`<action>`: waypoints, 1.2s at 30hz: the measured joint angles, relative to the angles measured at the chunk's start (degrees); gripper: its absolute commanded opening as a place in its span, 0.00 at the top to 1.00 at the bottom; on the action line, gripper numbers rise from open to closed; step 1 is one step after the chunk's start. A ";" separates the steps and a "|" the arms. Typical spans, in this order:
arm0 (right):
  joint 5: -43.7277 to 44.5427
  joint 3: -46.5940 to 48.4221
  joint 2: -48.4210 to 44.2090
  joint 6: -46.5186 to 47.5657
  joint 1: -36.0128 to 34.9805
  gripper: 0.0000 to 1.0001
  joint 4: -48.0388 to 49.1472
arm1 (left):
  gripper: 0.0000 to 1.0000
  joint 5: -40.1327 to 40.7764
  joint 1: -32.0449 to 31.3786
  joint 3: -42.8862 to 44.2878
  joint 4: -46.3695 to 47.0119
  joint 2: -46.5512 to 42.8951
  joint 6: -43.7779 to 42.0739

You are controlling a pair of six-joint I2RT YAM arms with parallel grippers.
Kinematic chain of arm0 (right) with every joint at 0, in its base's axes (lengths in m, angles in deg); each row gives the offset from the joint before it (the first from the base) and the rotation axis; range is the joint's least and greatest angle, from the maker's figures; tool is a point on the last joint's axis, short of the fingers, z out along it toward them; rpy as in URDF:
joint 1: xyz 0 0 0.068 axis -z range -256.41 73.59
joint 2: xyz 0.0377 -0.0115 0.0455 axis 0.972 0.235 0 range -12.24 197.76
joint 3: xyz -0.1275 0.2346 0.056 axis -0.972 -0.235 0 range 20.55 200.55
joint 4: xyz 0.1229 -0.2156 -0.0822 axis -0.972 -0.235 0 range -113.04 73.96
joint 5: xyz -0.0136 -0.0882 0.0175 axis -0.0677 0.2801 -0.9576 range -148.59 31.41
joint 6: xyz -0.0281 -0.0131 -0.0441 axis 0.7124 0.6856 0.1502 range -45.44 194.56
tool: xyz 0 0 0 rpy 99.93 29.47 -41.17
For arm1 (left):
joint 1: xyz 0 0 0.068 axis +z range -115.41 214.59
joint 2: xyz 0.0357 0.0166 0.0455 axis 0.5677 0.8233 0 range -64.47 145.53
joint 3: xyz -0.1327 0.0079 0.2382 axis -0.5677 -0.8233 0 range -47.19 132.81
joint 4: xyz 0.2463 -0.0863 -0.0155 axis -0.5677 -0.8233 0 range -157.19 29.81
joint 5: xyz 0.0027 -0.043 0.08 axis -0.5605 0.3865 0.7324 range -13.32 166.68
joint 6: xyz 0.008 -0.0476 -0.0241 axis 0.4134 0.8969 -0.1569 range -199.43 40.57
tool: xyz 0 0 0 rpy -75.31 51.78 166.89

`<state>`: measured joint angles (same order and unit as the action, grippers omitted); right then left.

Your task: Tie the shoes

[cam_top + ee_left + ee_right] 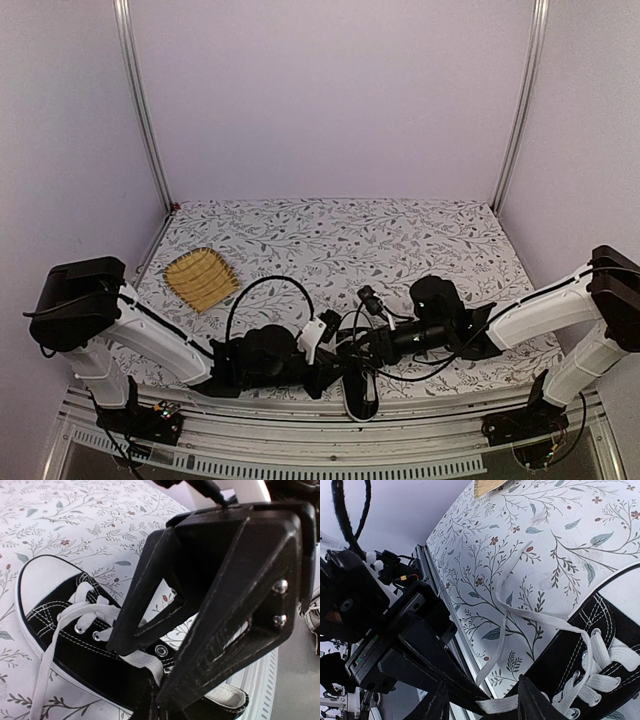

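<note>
The shoe point(360, 396), a small black canvas sneaker with a white toe cap, lies at the table's near edge between the two arms. In the left wrist view the shoe point(75, 647) fills the lower left. My left gripper point(155, 680) is shut on a flat white lace point(142, 660) beside the top eyelets. In the right wrist view that same lace point(506, 706) runs across the wide gap of my right gripper point(485, 707), whose fingers point(536, 704) stand apart on either side of it. A second lace point(520, 611) trails loose from the shoe point(570, 647) over the cloth. Both grippers point(330, 372) point(362, 355) crowd over the shoe.
A yellow woven mat point(200, 278) lies at the left of the floral cloth point(400, 240). The metal front rail point(300, 408) runs just beside the shoe. Black cables point(270, 285) loop over the cloth behind the grippers.
</note>
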<state>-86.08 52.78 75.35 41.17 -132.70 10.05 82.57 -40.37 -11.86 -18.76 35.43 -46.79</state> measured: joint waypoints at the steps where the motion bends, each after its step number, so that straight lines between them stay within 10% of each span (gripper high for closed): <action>1: 0.22 -0.17 -0.04 -0.02 -0.02 0.53 0.02 | 1.00 0.28 -0.09 -0.24 0.39 0.00 0.00; 27: -1.70 -2.49 -0.11 -0.98 -0.02 0.98 5.75 | 1.00 3.37 -0.68 -1.57 2.40 -0.90 -0.02; 36: 4.94 -5.35 -6.27 -1.20 -0.07 0.98 4.63 | 0.51 4.11 -0.83 -1.81 0.94 -1.86 0.11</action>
<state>-81.14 47.42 69.08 39.97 -132.77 14.68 86.68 -41.20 -13.68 -17.82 33.57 -46.68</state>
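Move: My left hand, shut, holds the shoelace beside the ankle opening. The stretch I want for my right hand lies almost between its half-open fingers, 1 cm back and level sideways; from my left fingers it is some 2 cm ahead and 2 cm right. From my right hand, the shoe's middle is about 2 cm back, 1 cm right and 5 cm below, and the other lace lies loose on the table roughly 4 cm ahead, 5 cm left, 6 cm below. Hand to hand: with my left fingers still shut on the lace, I ease my right hand barely a centimetre down, then back and up while its fingers close fully, pinching the lace close to my left fingertips. Only then does my left hand open to a bit under half, nearly in place, and my right draws the lace about 1.5 cm right and 1 cm up. ##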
